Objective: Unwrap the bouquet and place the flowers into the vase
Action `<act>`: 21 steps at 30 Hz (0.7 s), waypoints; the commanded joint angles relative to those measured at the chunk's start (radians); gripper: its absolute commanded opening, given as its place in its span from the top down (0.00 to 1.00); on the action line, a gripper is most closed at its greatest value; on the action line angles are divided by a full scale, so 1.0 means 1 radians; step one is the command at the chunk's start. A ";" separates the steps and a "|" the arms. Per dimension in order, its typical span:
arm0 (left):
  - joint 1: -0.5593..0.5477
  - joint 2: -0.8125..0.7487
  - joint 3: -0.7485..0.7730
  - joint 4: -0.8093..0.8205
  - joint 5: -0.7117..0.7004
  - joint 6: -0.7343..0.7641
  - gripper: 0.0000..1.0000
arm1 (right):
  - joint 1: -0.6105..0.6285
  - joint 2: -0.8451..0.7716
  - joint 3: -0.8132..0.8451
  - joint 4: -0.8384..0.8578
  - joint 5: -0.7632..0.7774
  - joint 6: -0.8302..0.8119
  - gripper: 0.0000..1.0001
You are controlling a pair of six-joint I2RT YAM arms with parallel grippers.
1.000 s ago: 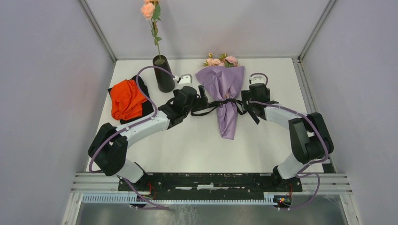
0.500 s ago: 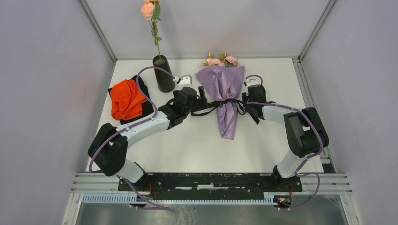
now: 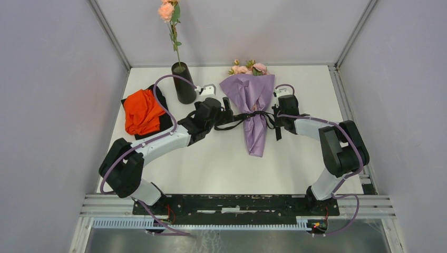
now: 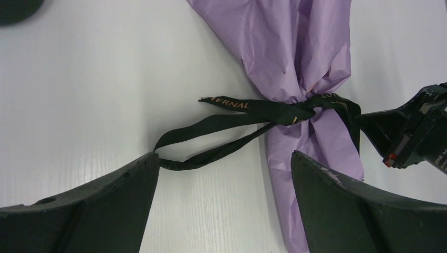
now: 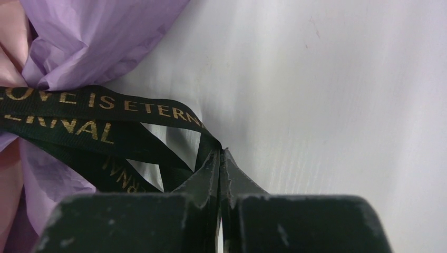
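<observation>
The bouquet [image 3: 255, 105] lies on the table in lilac paper [image 4: 311, 52], its roses [image 3: 248, 68] at the far end. A black ribbon [image 4: 237, 124] with gold lettering [image 5: 105, 105] is tied around its waist. My left gripper [image 3: 226, 108] sits just left of the bouquet, open [image 4: 224, 158], and a ribbon loop lies on the table below it. My right gripper [image 3: 275, 112] is at the bouquet's right side, shut [image 5: 221, 153] with a fold of the ribbon pinched at its tips. The black vase [image 3: 184, 83] stands at the back left with one peach rose [image 3: 166, 10] in it.
An orange-red cloth [image 3: 142, 110] lies on a flat black cloth [image 3: 164, 122] at the left, beside the vase. Grey walls enclose the table on three sides. The right arm's black gripper body [image 4: 416, 132] shows at the right edge of the left wrist view.
My right gripper moved left to the bouquet's ribbon and closed from open to shut. The ribbon tail on that side shifted. The left arm stayed still.
</observation>
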 commanded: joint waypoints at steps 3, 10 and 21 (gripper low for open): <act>0.001 0.051 0.051 0.058 0.026 0.030 0.00 | -0.004 -0.095 0.012 -0.007 0.027 0.019 1.00; 0.000 0.150 0.241 0.045 0.122 0.030 0.00 | -0.010 -0.250 -0.032 -0.007 0.007 0.041 1.00; 0.105 0.518 0.577 0.138 0.618 -0.055 0.00 | -0.009 -0.326 -0.137 0.041 -0.114 0.071 1.00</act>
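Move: The black ribbon, its right tail already pinched in the right fingers, has its knot about 10 cm left of that hand, level with it. The wrap's flared top, which the open left hand goes for, lies some 15 cm to that hand's right, 12 cm ahead and 12 cm below; the blossoms stand about 11 cm beyond that top, and the knot lies roughly 16 cm right and 3 cm ahead of the left hand. The ribbon's right tail, still pinched in the shut right fingers, is drawn almost straight up about 9 cm, fingertips tipping up some 10 degrees; then that hand sinks 2 cm and eases slightly back. The left hand dips a centimetre, then sweeps about 12 cm right and 8 forward, climbing, over the wrap's flared top, fingers wide open, turning clockwise. ##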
